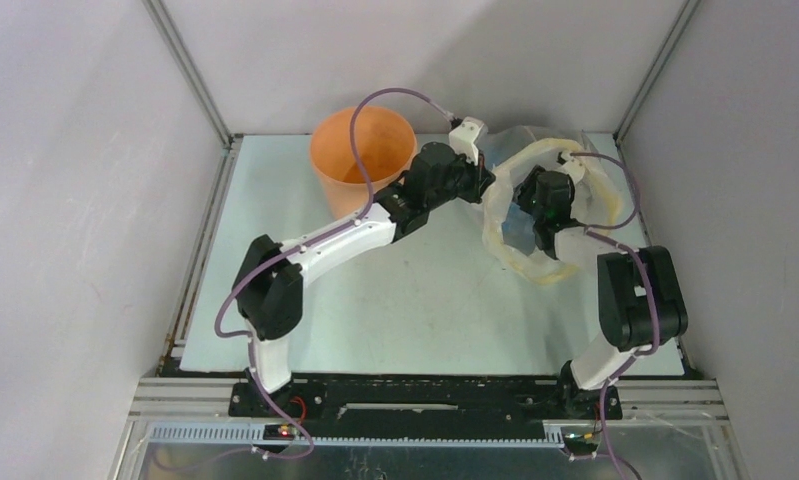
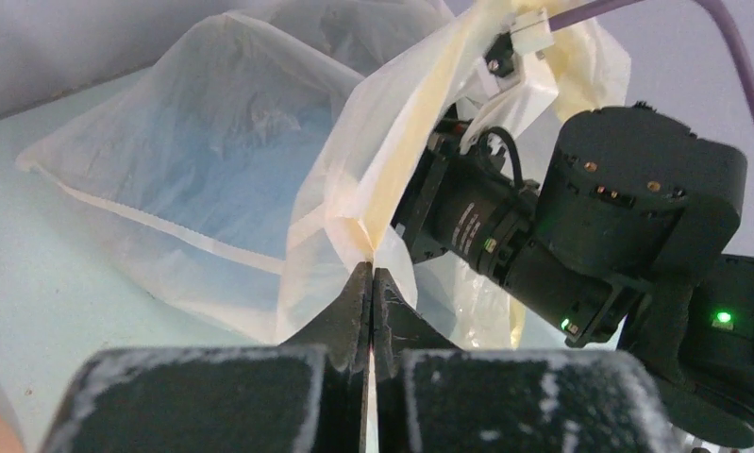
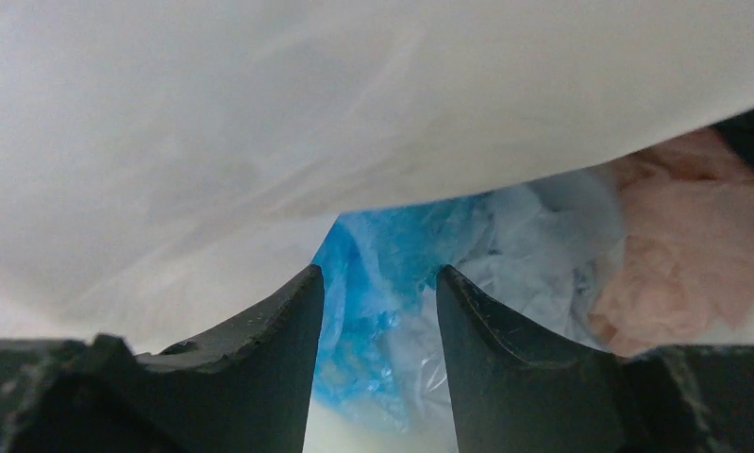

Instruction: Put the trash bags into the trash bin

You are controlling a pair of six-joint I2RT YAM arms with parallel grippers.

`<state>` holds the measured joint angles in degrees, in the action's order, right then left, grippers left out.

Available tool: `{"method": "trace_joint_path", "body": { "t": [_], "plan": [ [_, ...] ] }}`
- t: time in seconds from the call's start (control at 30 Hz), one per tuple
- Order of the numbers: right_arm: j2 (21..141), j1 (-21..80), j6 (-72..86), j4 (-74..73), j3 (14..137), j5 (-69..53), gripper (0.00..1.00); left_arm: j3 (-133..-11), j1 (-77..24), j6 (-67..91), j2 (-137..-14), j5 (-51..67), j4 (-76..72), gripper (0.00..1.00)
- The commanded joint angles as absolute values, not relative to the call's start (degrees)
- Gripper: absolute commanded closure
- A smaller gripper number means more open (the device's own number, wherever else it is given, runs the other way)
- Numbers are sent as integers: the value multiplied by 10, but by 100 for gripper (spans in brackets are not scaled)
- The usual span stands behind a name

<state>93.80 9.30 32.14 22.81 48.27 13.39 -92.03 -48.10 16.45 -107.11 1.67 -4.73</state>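
The orange trash bin [image 1: 363,150] stands upright at the back of the table. A yellowish-clear plastic bag [image 1: 520,255] lies to its right. My left gripper [image 2: 371,274] is shut on that bag's folded rim [image 2: 354,203] and holds the mouth up; it shows in the top view [image 1: 486,183] too. My right gripper [image 3: 379,272] is open, reaching inside the clear bag [image 1: 537,222]. Crumpled light-blue trash bags [image 3: 373,359] lie just ahead of and between its fingers, not gripped. The blue also shows through the film in the left wrist view [image 2: 231,160].
A crumpled pinkish film [image 3: 684,245] lies inside the clear bag to the right of the blue bags. The right arm's wrist [image 2: 628,189] is close beside my left fingers. Grey walls enclose the table on three sides.
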Motion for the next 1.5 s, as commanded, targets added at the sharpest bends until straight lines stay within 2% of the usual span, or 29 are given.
{"method": "trace_joint_path", "body": {
  "t": [0.0,0.2,0.27,0.4,0.5,0.57,0.6,1.03,1.23,1.47],
  "plan": [
    [961,74,325,222,523,159,49,-948,-472,159,-1086,13,-47,100],
    [995,63,320,197,564,170,46,-960,-468,159,-1103,20,-48,100],
    [1004,63,317,202,570,161,49,-961,-467,160,-1105,22,-49,100],
    [999,65,312,187,577,156,63,-961,-462,160,-1105,23,-49,100],
    [973,74,309,158,577,156,81,-958,-460,161,-1105,23,-49,100],
    [951,82,306,139,573,154,98,-957,-460,161,-1105,23,-48,100],
    [937,86,307,130,569,153,100,-956,-459,161,-1105,22,-47,100],
    [666,122,294,7,452,85,100,-972,-455,169,-1117,2,-20,100],
    [525,118,264,-67,450,31,100,-975,-453,177,-1130,-21,-12,100],
    [444,106,250,-148,491,-56,100,-995,-453,183,-1158,-24,-4,100]
  ]
}}
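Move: My right hand is inside the big clear bag's yellow-edged mouth. The crumpled blue trash bag lies about 4 cm ahead of it, 1 cm to its right and 3 cm lower. The white trash bag is some 5 cm ahead and 6 cm right, and the pink one roughly 5 cm ahead and 13 cm right, both about 4 cm lower. From my left hand, pinching the clear bag's rim, the blue bag lies about 12 cm ahead, 13 cm right and 18 cm lower. I ease my half-open right hand about 4 cm forward and to the right, sinking slightly, and shut the fingers on the blue trash bag. Then I draw back some 17 cm and up about 18, drifting left, towards the outside of the mouth, fingers tilting up and turning counter-clockwise. My left hand keeps its pinch on the rim while lowering about 5 cm and easing forward. ##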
